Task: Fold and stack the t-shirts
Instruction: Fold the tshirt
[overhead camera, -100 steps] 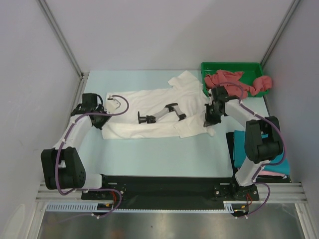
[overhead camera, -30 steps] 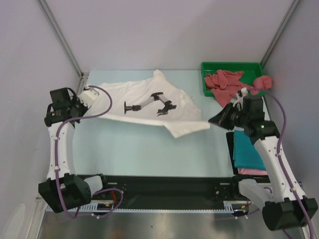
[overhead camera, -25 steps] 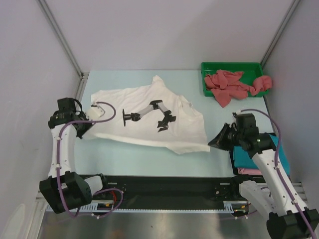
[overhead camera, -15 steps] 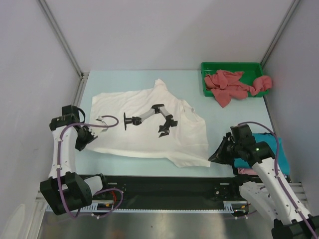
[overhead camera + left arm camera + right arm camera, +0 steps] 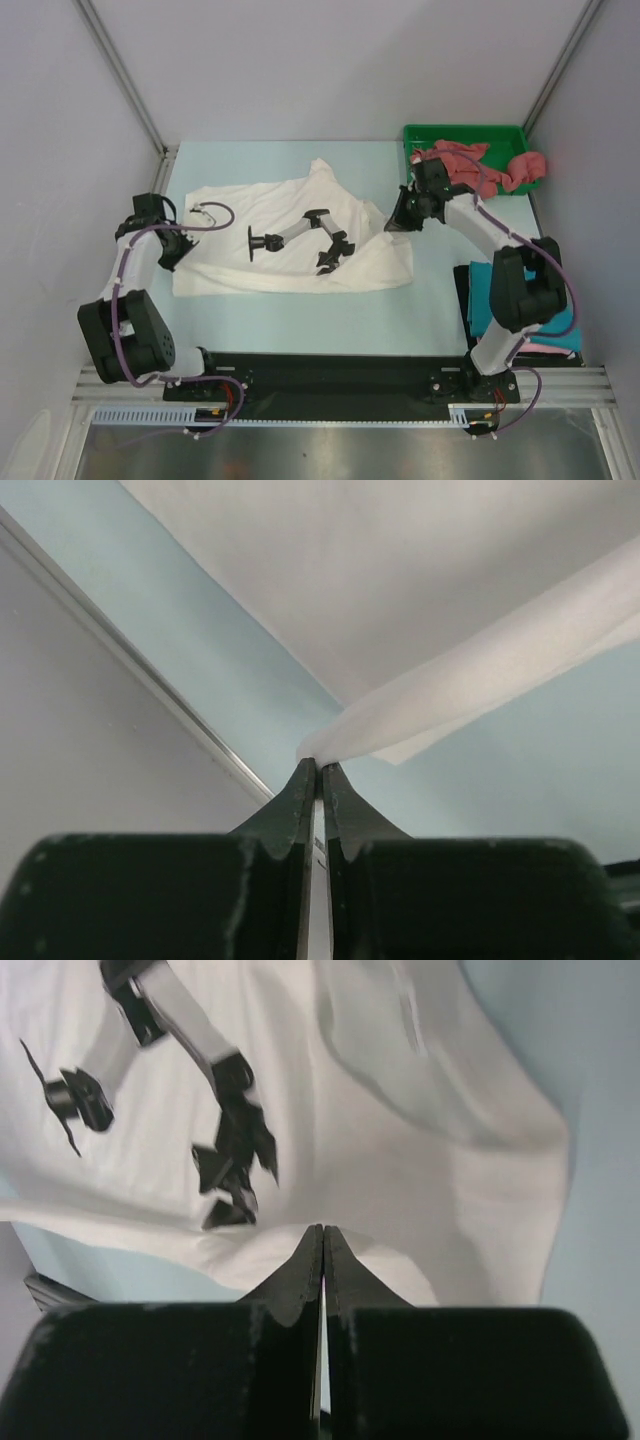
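A white t-shirt (image 5: 230, 272) with a black robot-arm print lies spread across the middle of the table. My left gripper (image 5: 168, 254) is at its left edge. In the left wrist view the gripper (image 5: 320, 765) is shut on a corner of the white t-shirt (image 5: 400, 580), pinched at the very tips. My right gripper (image 5: 396, 222) is at the shirt's right edge, near the tray. Its jaws (image 5: 322, 1228) are shut, with a fold of the white cloth (image 5: 450, 1190) bunched at the tips. Folded teal (image 5: 488, 300) and pink (image 5: 552, 350) t-shirts lie stacked at the near right.
A green tray (image 5: 465, 133) at the back right holds crumpled dusty red t-shirts (image 5: 452, 160); one (image 5: 526, 165) hangs over its right rim. White walls and metal rails close in the left, right and back sides.
Both arms brought the lifted shirt down toward the front. The right gripper then swung back toward the tray with its edge, leaving the shirt shorter front to back. The left gripper shifted slightly back.
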Robot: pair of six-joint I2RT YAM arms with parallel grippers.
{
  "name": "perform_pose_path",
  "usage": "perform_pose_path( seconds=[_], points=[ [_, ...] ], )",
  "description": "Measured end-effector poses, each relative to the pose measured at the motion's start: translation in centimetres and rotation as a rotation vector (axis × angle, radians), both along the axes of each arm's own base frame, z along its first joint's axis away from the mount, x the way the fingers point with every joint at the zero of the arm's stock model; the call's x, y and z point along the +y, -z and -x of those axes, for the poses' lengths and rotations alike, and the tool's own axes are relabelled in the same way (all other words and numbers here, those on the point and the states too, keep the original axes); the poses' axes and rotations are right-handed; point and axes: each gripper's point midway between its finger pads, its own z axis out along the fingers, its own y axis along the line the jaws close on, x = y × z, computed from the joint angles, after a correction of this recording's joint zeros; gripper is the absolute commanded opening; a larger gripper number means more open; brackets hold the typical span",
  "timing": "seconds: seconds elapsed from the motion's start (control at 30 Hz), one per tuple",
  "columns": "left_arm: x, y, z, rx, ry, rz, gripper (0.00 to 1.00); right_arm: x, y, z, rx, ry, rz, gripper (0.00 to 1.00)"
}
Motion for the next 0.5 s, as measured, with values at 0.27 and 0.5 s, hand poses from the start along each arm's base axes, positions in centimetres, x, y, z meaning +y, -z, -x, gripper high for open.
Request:
perform_pose_path(
  seconds=[0.27, 0.5],
  points=[
    [0.7, 2.3, -4.3, -0.015, -0.054, 0.021, 0.06, 2.2, 2.4, -9.1, -0.065, -0.073, 0.038, 0.00],
    [1.7, 2.9, -6.3, -0.041, -0.083, -0.004, 0.05, 1.9, 1.9, -12.8, -0.108, -0.052, 0.038, 0.00]
  ],
)
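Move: Both hands hold the t-shirt's raised fold some 8 cm above the table, with more shirt spread out ahead. From the right hand its far right edge lies about 12 cm ahead and 2 cm left, the projecting sleeve about 20 cm ahead and 19 cm left, and the green bin roughly 25 cm ahead and 26 cm right. From the left hand the far left corner is about 28 cm straight ahead; the printed graphic is some 13 cm ahead and 33 cm right. Still pinching the t-shirt by the two ends of its raised fold, both hands draw it forward over the cloth already spread on the table. The right leads by about 13 cm towards the far right edge, fast at first, then slowing; the left goes only some 6 cm, sinking about 3 cm. The grips stay shut and the wrists barely turn. ##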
